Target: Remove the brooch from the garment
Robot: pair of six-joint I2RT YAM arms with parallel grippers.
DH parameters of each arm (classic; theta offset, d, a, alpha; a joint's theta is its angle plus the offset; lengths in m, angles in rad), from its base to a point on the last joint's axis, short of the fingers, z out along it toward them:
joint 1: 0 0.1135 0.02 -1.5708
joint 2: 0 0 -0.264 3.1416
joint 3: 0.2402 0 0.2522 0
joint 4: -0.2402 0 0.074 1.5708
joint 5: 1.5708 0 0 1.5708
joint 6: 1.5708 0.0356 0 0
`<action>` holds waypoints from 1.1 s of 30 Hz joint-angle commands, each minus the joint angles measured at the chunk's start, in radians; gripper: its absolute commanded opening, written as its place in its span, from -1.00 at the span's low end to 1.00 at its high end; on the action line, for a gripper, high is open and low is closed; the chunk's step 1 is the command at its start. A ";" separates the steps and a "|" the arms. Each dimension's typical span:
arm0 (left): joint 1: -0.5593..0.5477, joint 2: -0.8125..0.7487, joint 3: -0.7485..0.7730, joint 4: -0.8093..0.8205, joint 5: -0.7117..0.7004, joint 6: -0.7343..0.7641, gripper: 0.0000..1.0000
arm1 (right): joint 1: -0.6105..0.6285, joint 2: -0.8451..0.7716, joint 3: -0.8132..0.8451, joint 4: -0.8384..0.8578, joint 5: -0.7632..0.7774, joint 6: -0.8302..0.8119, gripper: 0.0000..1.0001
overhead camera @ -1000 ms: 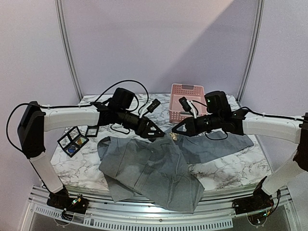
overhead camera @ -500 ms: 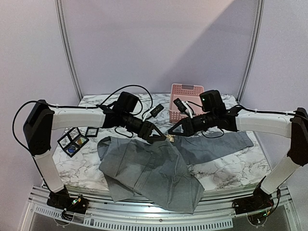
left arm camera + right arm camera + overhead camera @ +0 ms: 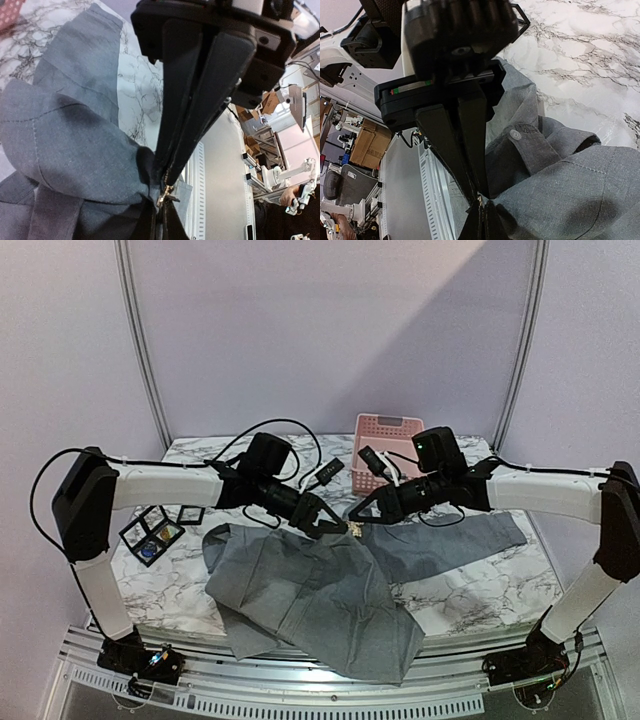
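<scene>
The grey garment lies spread over the marble table, with a fold pulled up at its middle. A small gold brooch sits at that raised fold. Both grippers meet there tip to tip. My left gripper comes in from the left and is shut on the brooch, which glints between its fingertips in the left wrist view. My right gripper comes from the right, shut on the bunched garment just beside the brooch. The pin's back is hidden by the fingers.
A pink basket stands at the back of the table, behind the right arm. A black compartment box and a small black frame lie at the left. A buttoned cuff lies near the right gripper.
My left gripper moved right to the raised fold and shut its jaws on the brooch. The right gripper shifted slightly left early on and stayed shut.
</scene>
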 commanded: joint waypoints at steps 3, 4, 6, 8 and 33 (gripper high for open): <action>-0.023 0.028 0.010 0.043 0.048 -0.016 -1.00 | -0.004 0.026 0.036 -0.005 -0.004 -0.020 -1.00; -0.024 0.025 0.006 0.046 0.048 -0.017 -1.00 | -0.004 0.025 0.036 -0.001 0.000 -0.020 -1.00; -0.025 0.012 -0.012 0.091 0.034 -0.024 -1.00 | -0.003 0.021 0.037 -0.003 0.024 -0.018 -1.00; -0.027 -0.001 -0.031 0.128 0.020 -0.034 -1.00 | -0.003 0.019 0.038 -0.006 0.054 -0.016 -0.97; 0.043 0.018 -0.214 0.791 0.002 -0.508 -1.00 | -0.008 -0.250 -0.359 0.562 0.213 0.286 0.00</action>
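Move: The brooch sits right between the two sets of fingertips: about 1 cm to the right of the left hand, and about 1 cm to the left of and 1 cm below the right hand. From the left hand, the garment's body lies some 9 cm back and 8 cm left, its sleeve about 3 cm ahead and 24 cm right, and the pink basket about 28 cm ahead and 12 cm right, all roughly 15 cm lower. Keep the left fingers shut at the brooch and the garment fold while you open the right fingers about halfway to let go of the brooch. Draw the right hand off up and slightly forward, then about 3 cm to the right, its fingertips tipping up and turning clockwise. Then carry the left hand about 2.5 cm forward, lifting slightly at the end, fingertips tilting up some 10 degrees. ##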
